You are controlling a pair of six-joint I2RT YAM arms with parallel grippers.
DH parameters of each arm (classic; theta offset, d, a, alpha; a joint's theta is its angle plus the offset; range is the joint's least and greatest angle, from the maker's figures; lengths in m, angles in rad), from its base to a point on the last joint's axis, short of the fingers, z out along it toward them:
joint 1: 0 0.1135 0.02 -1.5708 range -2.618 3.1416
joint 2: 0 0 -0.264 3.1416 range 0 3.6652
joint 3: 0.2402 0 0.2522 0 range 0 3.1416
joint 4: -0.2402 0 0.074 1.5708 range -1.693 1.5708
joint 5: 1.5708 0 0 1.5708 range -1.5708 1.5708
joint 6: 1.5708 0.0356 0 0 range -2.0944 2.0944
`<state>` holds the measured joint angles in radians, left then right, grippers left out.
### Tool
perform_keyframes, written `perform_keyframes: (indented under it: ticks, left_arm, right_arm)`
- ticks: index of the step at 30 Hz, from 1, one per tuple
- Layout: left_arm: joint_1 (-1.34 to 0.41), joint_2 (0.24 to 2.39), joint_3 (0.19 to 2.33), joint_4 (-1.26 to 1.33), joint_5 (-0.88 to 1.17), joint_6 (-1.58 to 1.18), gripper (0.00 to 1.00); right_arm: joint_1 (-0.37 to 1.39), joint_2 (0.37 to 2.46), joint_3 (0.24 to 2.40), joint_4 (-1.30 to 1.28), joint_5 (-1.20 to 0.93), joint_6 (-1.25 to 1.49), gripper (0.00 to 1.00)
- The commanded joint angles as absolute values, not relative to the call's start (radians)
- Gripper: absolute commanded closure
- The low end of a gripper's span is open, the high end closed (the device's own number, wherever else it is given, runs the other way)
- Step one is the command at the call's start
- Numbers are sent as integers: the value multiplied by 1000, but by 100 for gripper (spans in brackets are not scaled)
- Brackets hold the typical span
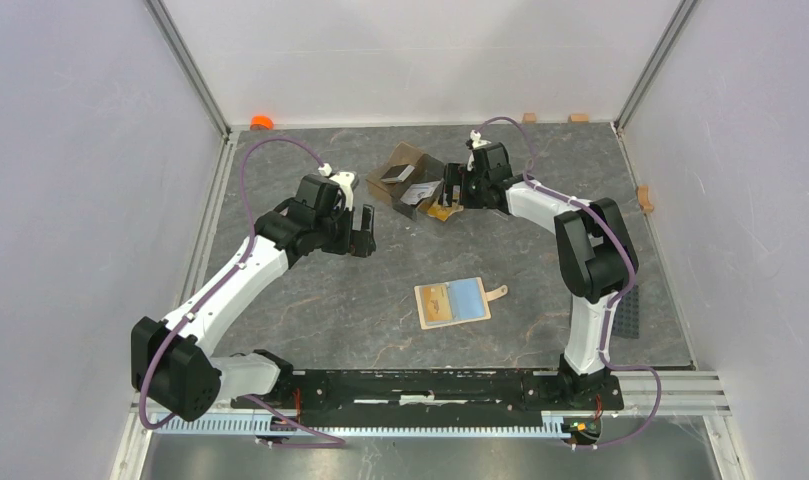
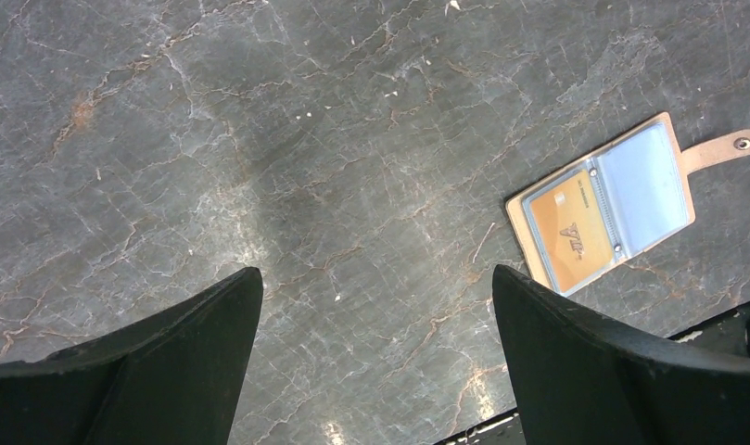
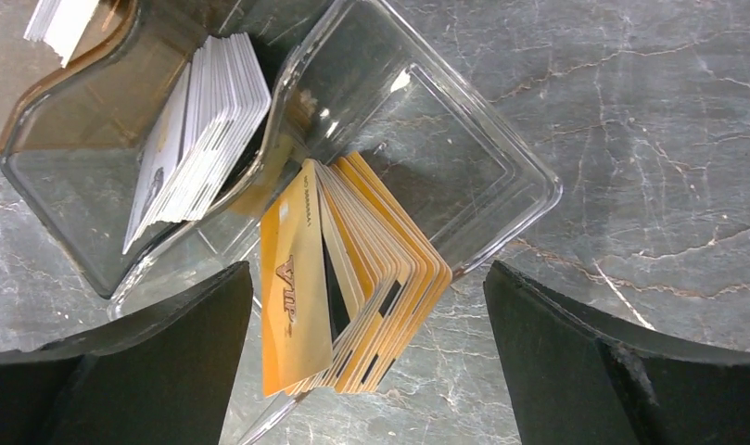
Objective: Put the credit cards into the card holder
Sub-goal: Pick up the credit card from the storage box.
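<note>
The tan card holder [image 1: 452, 302] [image 2: 607, 204] lies open on the table, with an orange-gold card [image 2: 566, 230] in its left pocket and its snap tab pointing right. A fanned stack of orange-gold credit cards [image 3: 352, 278] [image 1: 440, 210] stands in one compartment of a clear divided box [image 3: 501, 148] [image 1: 412, 185]. My right gripper [image 3: 369, 306] [image 1: 452, 187] hovers open right over this stack, its jaws on either side and apart from it. My left gripper [image 2: 378, 306] [image 1: 362, 230] is open over bare table, left of the box and up-left of the card holder.
A stack of white cards [image 3: 204, 139] leans in the neighbouring compartment of the box. A further brown-tinted compartment [image 3: 65, 93] lies to the upper left. Walls close in the table on three sides, and the black base rail [image 1: 430, 385] runs along the near edge.
</note>
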<state>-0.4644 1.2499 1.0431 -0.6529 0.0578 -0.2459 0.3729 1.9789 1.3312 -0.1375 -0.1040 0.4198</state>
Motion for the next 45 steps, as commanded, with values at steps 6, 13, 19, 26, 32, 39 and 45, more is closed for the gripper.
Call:
perform_keyframes:
  ticks: [6, 13, 19, 26, 32, 39, 45]
  left_arm:
    - [-449, 1238, 1040, -633, 75, -198, 0]
    - [-446, 1238, 1037, -632, 73, -198, 0]
    - [-444, 1236, 1037, -633, 77, -198, 0]
    - [-443, 1236, 1034, -632, 79, -196, 0]
    - [-441, 1235, 1034, -633, 79, -196, 0]
    - [-440, 1238, 1032, -633, 84, -196, 0]
    - [-441, 1238, 1031, -633, 78, -194, 0]
  right_arm:
    - [362, 1930, 1325, -194, -6, 408, 9]
    - [335, 1878, 1272, -196, -27, 414, 15]
    - [333, 1838, 1248, -193, -48, 419, 20]
    - [333, 1836, 1238, -188, -90, 424, 40]
    - [333, 1811, 1213, -183, -105, 435, 51]
    - [332, 1801, 1194, -169, -136, 442, 66]
    - [331, 1812, 1186, -141, -176, 456, 63]
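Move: Just below the right hand's open fingers sits the outermost orange credit card in the storage box, some 3 cm to the left, 1 cm back and 3 cm down. The white cards stand about 8 cm left and 3 cm ahead of the hand, the dark stack roughly 13 cm left and 7 cm ahead, both about 3 cm lower. From the left hand, that orange card is about 16 cm ahead, 18 cm right and 13 cm down. Sweeping about 3 cm to the right with a slight dip, the right hand draws its left finger across the outermost orange card, then rises about 3 cm while easing back towards the base. The fingers close from wide open to roughly a third open, the left one ending over the card's face, with a gap still between the tips and the wrist hardly turning. ##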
